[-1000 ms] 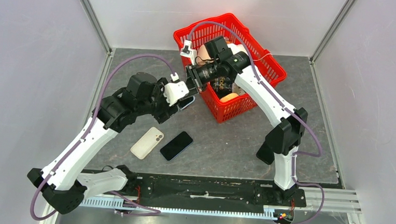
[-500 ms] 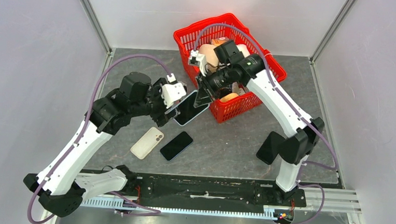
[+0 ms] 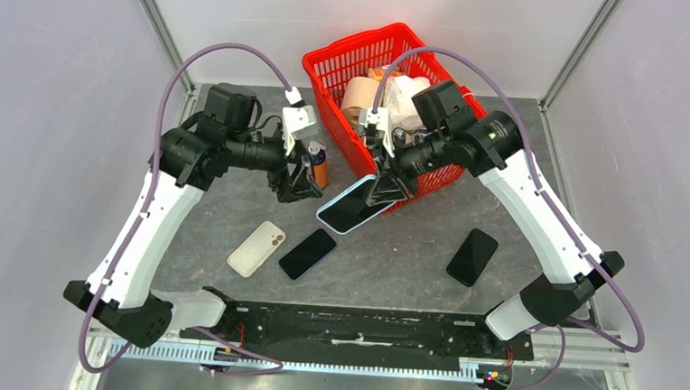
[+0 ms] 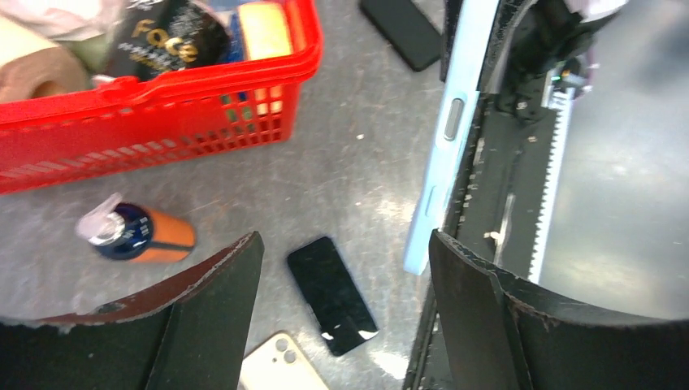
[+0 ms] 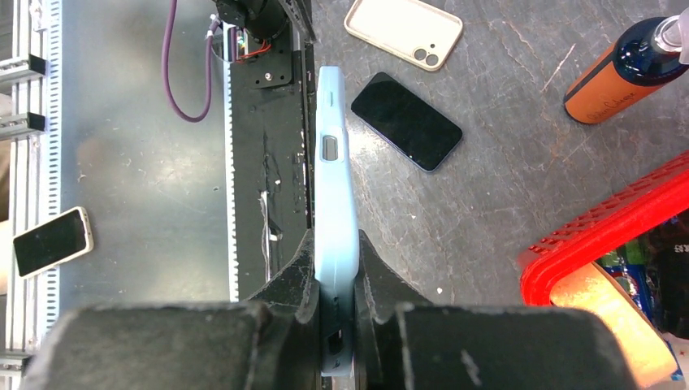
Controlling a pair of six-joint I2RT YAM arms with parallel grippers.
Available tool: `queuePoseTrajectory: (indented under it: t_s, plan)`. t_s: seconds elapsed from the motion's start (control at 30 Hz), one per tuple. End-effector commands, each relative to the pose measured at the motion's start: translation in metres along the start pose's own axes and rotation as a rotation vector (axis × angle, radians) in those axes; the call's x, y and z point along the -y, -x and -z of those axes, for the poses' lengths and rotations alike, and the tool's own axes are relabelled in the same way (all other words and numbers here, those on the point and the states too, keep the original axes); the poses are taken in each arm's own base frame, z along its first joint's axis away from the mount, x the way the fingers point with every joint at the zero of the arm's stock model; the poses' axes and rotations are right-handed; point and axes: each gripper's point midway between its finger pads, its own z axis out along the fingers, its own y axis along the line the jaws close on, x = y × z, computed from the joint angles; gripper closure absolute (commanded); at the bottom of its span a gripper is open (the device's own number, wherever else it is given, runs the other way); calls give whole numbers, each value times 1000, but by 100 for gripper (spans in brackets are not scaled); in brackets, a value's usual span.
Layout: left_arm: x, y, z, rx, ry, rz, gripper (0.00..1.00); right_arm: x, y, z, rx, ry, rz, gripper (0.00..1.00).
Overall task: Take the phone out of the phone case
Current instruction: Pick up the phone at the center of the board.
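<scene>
The phone, dark screen up, sits in a light blue phone case and hangs tilted above the table just in front of the basket. My right gripper is shut on its far end. In the right wrist view the fingers squeeze the case edge-on. My left gripper stands open to the left of the phone, apart from it, with nothing between its fingers. In the left wrist view the case edge shows to the upper right of the left gripper.
A red basket full of items stands at the back. An orange bottle stands by the left gripper. A cream phone case and a black phone lie in front. Another black phone lies at the right.
The right gripper has carried the cased phone forward and up from the basket's side. The left gripper has moved up, beside the orange bottle.
</scene>
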Motion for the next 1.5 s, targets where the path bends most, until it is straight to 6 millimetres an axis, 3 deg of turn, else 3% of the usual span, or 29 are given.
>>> queuePoseTrajectory:
  t_s: [0.0, 0.3, 0.77, 0.93, 1.13, 1.2, 1.33, 1.4, 1.43, 1.47]
  plan:
    - [39, 16, 5, 71, -220, 84, 20, -8, 10, 17, 49, -32, 86, 100]
    - [51, 11, -3, 90, -305, 147, 21, -5, 16, 23, 81, -45, 75, 100]
    - [51, -5, -41, 70, -379, 156, 26, -8, 35, 19, 123, 27, 71, 100]
    - [54, -12, -48, 60, -410, 169, 47, -6, 36, 18, 124, 28, 67, 100]
    - [63, -23, -54, 48, -445, 176, 54, -4, 40, 19, 139, 31, 60, 100]
    - [66, -24, -57, 44, -456, 178, 60, -4, 40, 18, 141, 38, 52, 100]
    - [69, -20, -59, 52, -467, 172, 97, -3, 39, 15, 141, 50, 38, 100]
    - [68, -19, -59, 54, -463, 168, 98, -2, 37, 13, 138, 52, 29, 100]
    - [68, -18, -58, 55, -462, 163, 98, 0, 36, 13, 137, 47, 20, 94]
    - [68, -18, -58, 54, -454, 161, 98, 2, 36, 13, 135, 37, 13, 83]
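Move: The phone in its light-blue case, already held by the right hand at its right end, has its middle roughly 10 cm to the left hand's right, 2 cm back and 4 cm below; from the right hand it lies about 5 cm to the left, 1 cm back and 3 cm below. From the left hand, the dark phone on the table lies 6 cm back, the cream case 12 cm left and 6 cm back, both some 29 cm below; the orange bottle stands 11 cm ahead, 2 cm right and 23 cm below. Coming back, right and down, about 5 cm each way, the open left hand reaches the free left end of the held phone, turning clockwise and tipping fingers-down by close to 20 degrees each. Over the last third its fingers close and pinch the cased phone front and back, while the right hand keeps its grip nearly in place, rising about a centimetre. ##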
